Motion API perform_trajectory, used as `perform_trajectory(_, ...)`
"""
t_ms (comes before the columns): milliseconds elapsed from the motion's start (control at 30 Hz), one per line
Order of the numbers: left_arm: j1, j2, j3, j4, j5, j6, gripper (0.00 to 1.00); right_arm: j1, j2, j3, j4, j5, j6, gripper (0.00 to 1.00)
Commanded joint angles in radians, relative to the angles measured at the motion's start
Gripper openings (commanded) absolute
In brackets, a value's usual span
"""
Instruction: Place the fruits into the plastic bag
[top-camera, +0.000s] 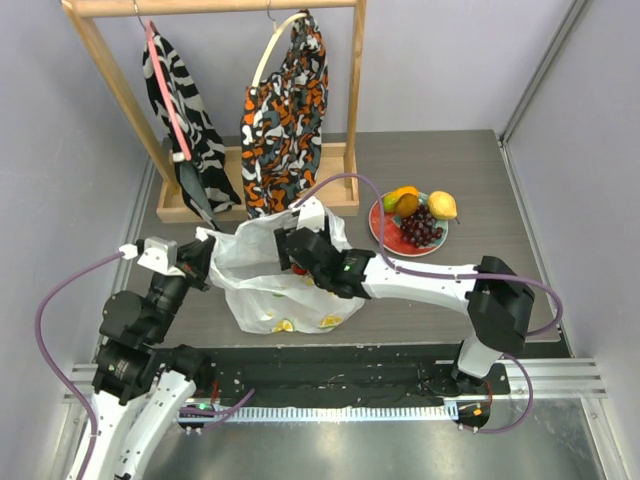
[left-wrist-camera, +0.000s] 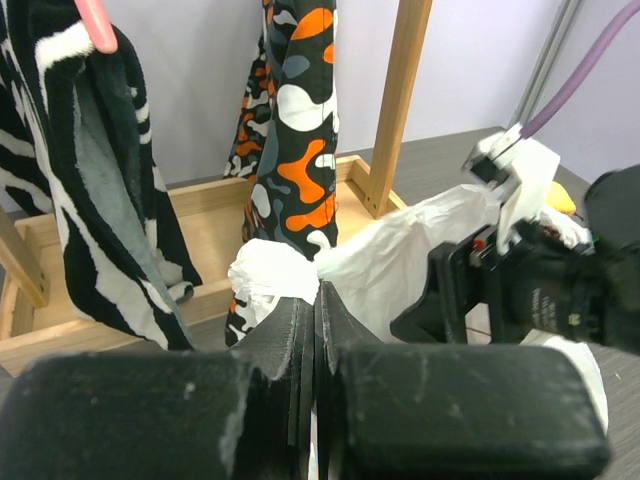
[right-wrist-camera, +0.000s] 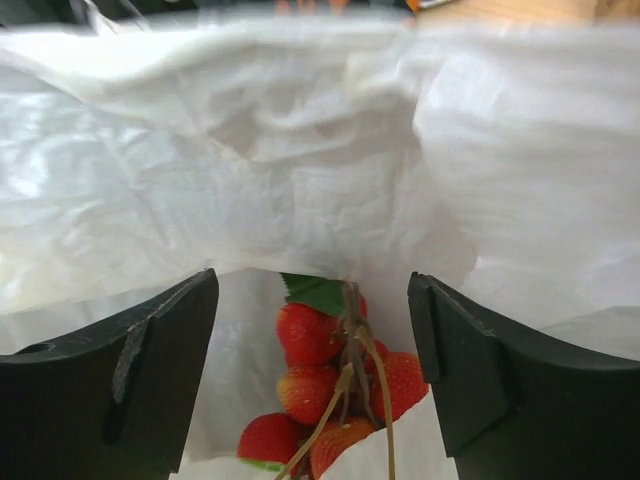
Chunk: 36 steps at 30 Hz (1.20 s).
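Note:
The white plastic bag (top-camera: 262, 292) with printed citrus slices stands open at the table's middle. My left gripper (top-camera: 205, 250) is shut on its left rim, the jaws pressed together in the left wrist view (left-wrist-camera: 315, 300) with bag plastic (left-wrist-camera: 390, 255) just past the tips. My right gripper (top-camera: 292, 250) hangs open over the bag's mouth. In the right wrist view (right-wrist-camera: 312, 285) the cluster of red berries (right-wrist-camera: 325, 370) lies inside the bag, between the spread fingers and touching neither. A mango (top-camera: 405, 201), a lemon (top-camera: 442, 205) and purple grapes (top-camera: 422, 228) sit on a red plate (top-camera: 384, 238).
A wooden rack (top-camera: 352, 100) stands at the back, carrying a zebra-striped cloth (top-camera: 185, 100) and an orange-black patterned cloth (top-camera: 285, 110). Its base tray (top-camera: 335, 190) lies just behind the bag. The right arm's wrist (left-wrist-camera: 530, 290) is close to my left gripper.

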Motion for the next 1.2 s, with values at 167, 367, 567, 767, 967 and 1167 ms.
perform_trajectory(167, 0.000, -0.001, -0.002, 0.025, 0.010, -0.005, 0.00, -0.015, -0.177, -0.060, 0.201, -0.193, 0.055, 0.88)
perform_trajectory(367, 0.000, -0.001, -0.001, 0.024, 0.019, -0.006, 0.00, -0.020, -0.217, -0.105, 0.346, -0.354, 0.064, 0.88)
perform_trajectory(567, 0.000, 0.001, -0.002, 0.022, 0.022, -0.006, 0.00, -0.040, -0.217, -0.155, 0.547, -0.638, 0.075, 0.87)
perform_trajectory(767, 0.000, -0.002, -0.001, 0.022, 0.024, -0.008, 0.00, -0.038, -0.208, -0.123, 0.530, -0.795, 0.042, 0.85)
perform_trajectory(967, 0.000, -0.002, -0.001, 0.019, 0.018, -0.008, 0.00, -0.026, -0.289, -0.146, 0.495, -0.688, -0.020, 0.83)
perform_trajectory(1167, 0.000, 0.002, 0.001, 0.022, 0.019, -0.008, 0.00, -0.029, -0.379, -0.076, 0.354, -0.498, -0.142, 0.81)
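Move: The strawberry bunch, no longer held, lies in the plastic bag about 9 cm below my open right hand, a centimetre or so ahead and to the right. The bag corner held in my left hand is some 12 cm left of my right hand, 9 cm back and 17 cm higher; the grapes wait about 30 cm right, 11 cm farther out and 13 cm lower. From my left hand the bunch lies about 13 cm right, 10 cm ahead and 26 cm down. I draw my right hand up out of the bag's mouth with the fingers still wide open, leaving the strawberry bunch. It climbs about 13 cm in all while swinging back and left, towards the corner my left hand keeps pinching, then eases 2 cm right again; the wrist turns some 35 degrees counter-clockwise and rolls its left side up about 30. ##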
